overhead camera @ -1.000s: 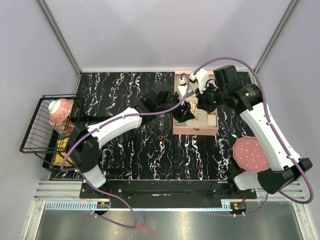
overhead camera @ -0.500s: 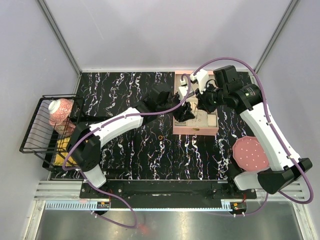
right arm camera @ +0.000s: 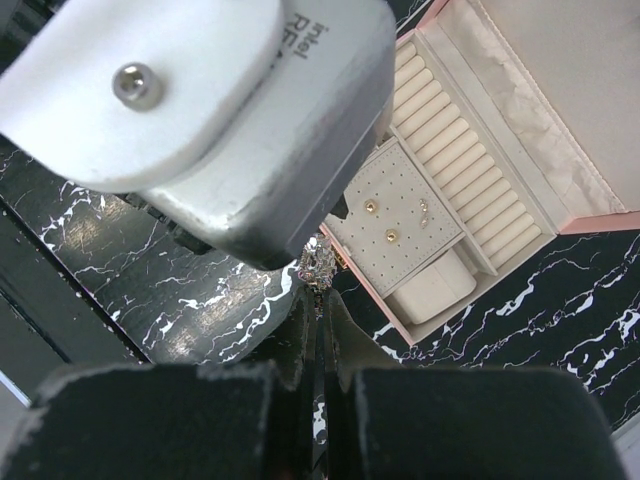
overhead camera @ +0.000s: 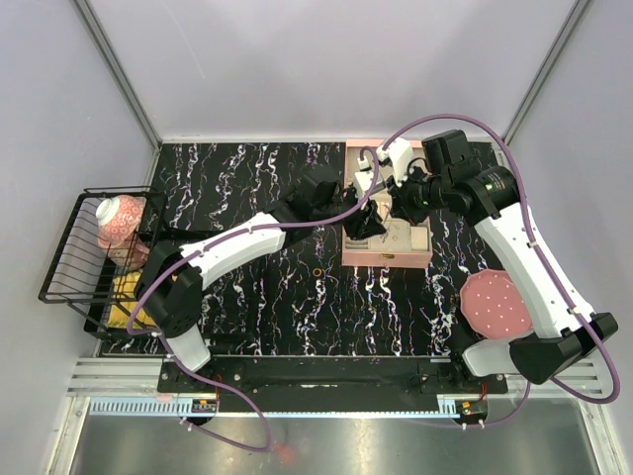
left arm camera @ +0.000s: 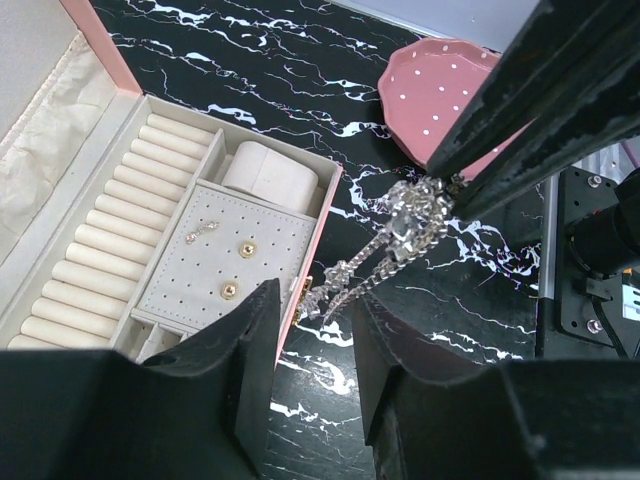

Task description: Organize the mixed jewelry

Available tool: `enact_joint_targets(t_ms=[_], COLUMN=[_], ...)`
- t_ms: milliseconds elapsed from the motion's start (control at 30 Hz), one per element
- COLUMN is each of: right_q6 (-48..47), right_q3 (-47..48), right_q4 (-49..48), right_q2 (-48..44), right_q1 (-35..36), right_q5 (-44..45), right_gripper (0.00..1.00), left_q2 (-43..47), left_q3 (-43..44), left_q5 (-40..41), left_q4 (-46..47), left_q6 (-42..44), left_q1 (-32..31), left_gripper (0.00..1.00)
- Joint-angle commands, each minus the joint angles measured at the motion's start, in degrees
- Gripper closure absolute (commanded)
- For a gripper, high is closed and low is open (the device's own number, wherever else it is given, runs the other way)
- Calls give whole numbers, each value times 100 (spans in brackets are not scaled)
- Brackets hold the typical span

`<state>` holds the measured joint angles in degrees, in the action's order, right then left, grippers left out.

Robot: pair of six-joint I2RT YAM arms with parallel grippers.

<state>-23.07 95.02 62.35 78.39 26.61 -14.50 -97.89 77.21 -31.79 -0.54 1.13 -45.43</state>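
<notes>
A sparkling pale chain-like strand (left arm camera: 400, 235) dangles from my right gripper (left arm camera: 450, 185), which is shut on its top end (right arm camera: 318, 260). It hangs over the open pink box (left arm camera: 316, 215). My left gripper (left arm camera: 315, 300) is open right below, and the strand's loose tip hangs at the mouth of the gap without being pinched. From above, both grippers meet over the box's (overhead camera: 386, 257) middle, left gripper (overhead camera: 362, 224) beside right gripper (overhead camera: 382, 205). A small gold-orange ring (overhead camera: 317, 270) lies on the table left of the box.
The box holds rows of cream ring rolls (left arm camera: 110, 235), a cushion (left arm camera: 268, 172) and a dotted pad with small gold studs (left arm camera: 246, 250). A round pink dotted disc (overhead camera: 497, 302) lies at the right. A black wire rack (overhead camera: 89, 257) with crockery stands at the left table edge.
The left jaws have narrowed around the hanging strand's tip. The left arm has edged slightly toward the box; the right arm holds still.
</notes>
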Motion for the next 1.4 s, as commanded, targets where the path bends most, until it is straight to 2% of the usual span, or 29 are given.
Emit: enact_joint_targets(t_ms=[0,100,267,467,1000,1367], right_q6=[74,66,31,13,118,417], right_q3=[148,130,43,-115,-423,-467], right_q4=[-47,-47,-82,-135,-504,-1119], right_q2=[-157,-157,-201,-228,-201,115], right_q1=[37,46,37,37,37,2], right_q5=[26,44,158,360,1054,1995], right_gripper=[100,100,100,100,100,100], left_q2=[-29,-46,-29,-2,15,-187], left_q3=[13,13,22,48,400,1191], left_q5=[-213,-240,-214,-196,-205,252], left_q4=[335,344,309,247,-51,-333], left_q6=[-51,-77,-77,-60,-43,-42], left_q1=[-36,-45,-45,-45,69,438], left_gripper=[64,71,89,100,100,100])
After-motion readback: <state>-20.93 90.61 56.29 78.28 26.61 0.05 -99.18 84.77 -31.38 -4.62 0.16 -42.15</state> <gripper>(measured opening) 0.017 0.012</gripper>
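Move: The lower end of the silver chain hangs practically between the left hand's open fingertips, perhaps 1 cm to their right and level. That same end is about 6 cm straight below the right fingers, which already hold its top. From the left hand, the box's earring panel lies some 8 cm ahead, 2 cm right and 12 cm down, the ring rolls about 15 cm ahead and 1 cm right, and the white compartment roughly 7 cm ahead and 10 cm right. The silver chain's hanging end is pinched as the left fingers close fully on it almost in place. The right hand, keeping its grip on the top, draws away to the right and sinks a little, then swings forward, turning about 10 degrees clockwise. Late on, the left hand rises and goes forward some 3 cm each, both hands carrying the chain over the box. ##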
